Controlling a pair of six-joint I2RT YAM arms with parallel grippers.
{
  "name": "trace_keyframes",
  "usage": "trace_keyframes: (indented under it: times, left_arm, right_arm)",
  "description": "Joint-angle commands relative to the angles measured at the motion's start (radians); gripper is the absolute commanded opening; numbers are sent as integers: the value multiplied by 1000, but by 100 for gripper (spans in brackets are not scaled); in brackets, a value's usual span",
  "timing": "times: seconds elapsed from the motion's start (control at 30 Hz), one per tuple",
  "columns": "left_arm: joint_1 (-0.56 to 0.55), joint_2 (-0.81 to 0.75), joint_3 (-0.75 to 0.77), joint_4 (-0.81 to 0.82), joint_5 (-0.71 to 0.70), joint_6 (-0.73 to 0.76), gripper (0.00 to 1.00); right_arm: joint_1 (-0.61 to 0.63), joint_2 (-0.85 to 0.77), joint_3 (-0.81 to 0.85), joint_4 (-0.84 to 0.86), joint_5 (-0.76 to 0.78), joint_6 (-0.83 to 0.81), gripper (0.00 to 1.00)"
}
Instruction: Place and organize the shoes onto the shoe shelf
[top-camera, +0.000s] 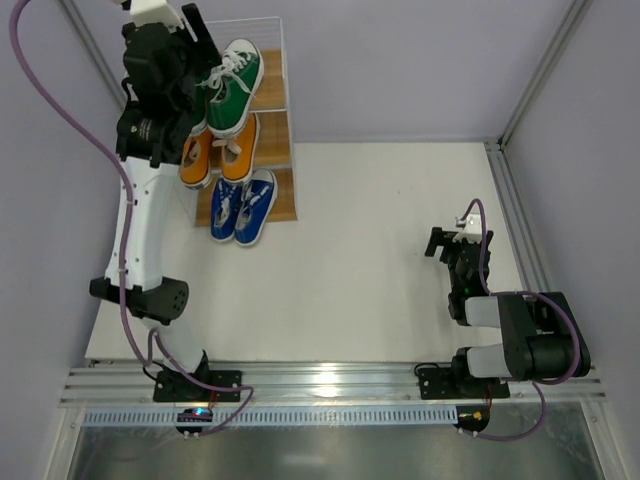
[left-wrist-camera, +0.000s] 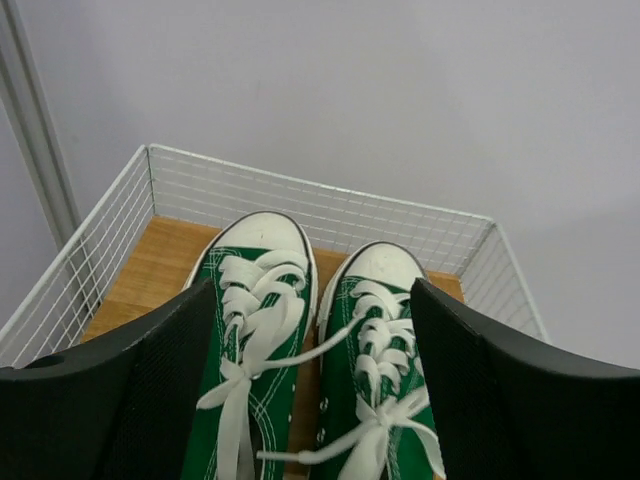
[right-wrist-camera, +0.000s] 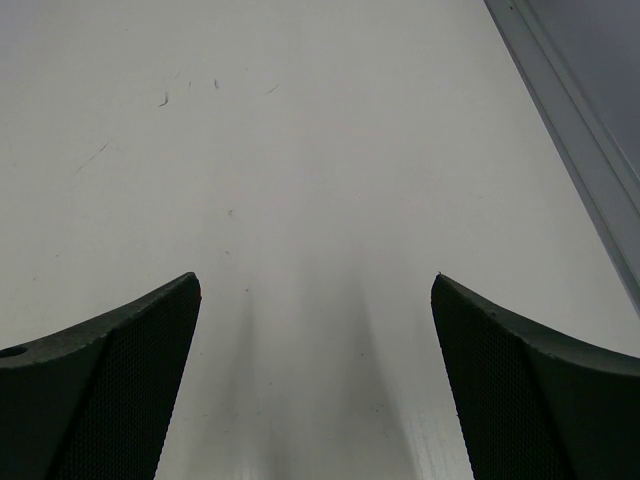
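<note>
The shoe shelf (top-camera: 276, 130) stands at the back left. The green pair (top-camera: 236, 84) sits on its top tier, the orange pair (top-camera: 238, 150) on the middle tier and the blue pair (top-camera: 246, 206) on the lowest tier. My left gripper (top-camera: 197, 62) hovers over the green pair's heel end, open and empty. In the left wrist view the left gripper (left-wrist-camera: 312, 290) has its jaws spread wide, and both green shoes (left-wrist-camera: 258, 330) lie side by side on the wooden board (left-wrist-camera: 150, 270), toes toward the wire back. My right gripper (top-camera: 441, 243) is open and empty over the bare table (right-wrist-camera: 315, 280).
The shelf's white wire back and side walls (left-wrist-camera: 300, 205) enclose the top tier. A metal frame rail (top-camera: 520, 215) runs along the table's right edge, close to the right arm. The white tabletop (top-camera: 370, 260) lies between the shelf and the right gripper.
</note>
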Motion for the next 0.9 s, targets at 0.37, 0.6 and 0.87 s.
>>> trace_keyframes:
  times: [0.37, 0.6, 0.87]
  left_arm:
    - [-111, -716, -680, 48, 191, -165, 100]
    - [-124, -971, -1119, -21, 270, -285, 100]
    - [-125, -1037, -1248, -253, 269, -293, 100]
  right_arm:
    - [-2, 1, 18, 79, -6, 2, 97]
    - [-2, 1, 20, 81, -6, 2, 97]
    - [-3, 3, 18, 79, -8, 2, 97]
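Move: The pair of green shoes I've just left on the top shelf lies below my left hand, about 17 cm down, roughly 6 cm ahead and 1 cm left. Of the pairs under them, the orange one is some 32 cm below this hand, 2 cm ahead and 2 cm left, and the blue one about 45 cm down, 4 cm back and 1 cm right. From my idle right hand the green pair is about 18 cm ahead, 54 cm left and 28 cm higher. With nothing in its grip, my left hand backs away from the green shoes and the shelf, some 23 cm towards the base, rising about 9 cm at first. Once clear, it stops going back and sinks about 30 cm in front of the shelf. The fingers go on spreading to fully open, while the wrist turns some 20 degrees clockwise and finally tips downward. ##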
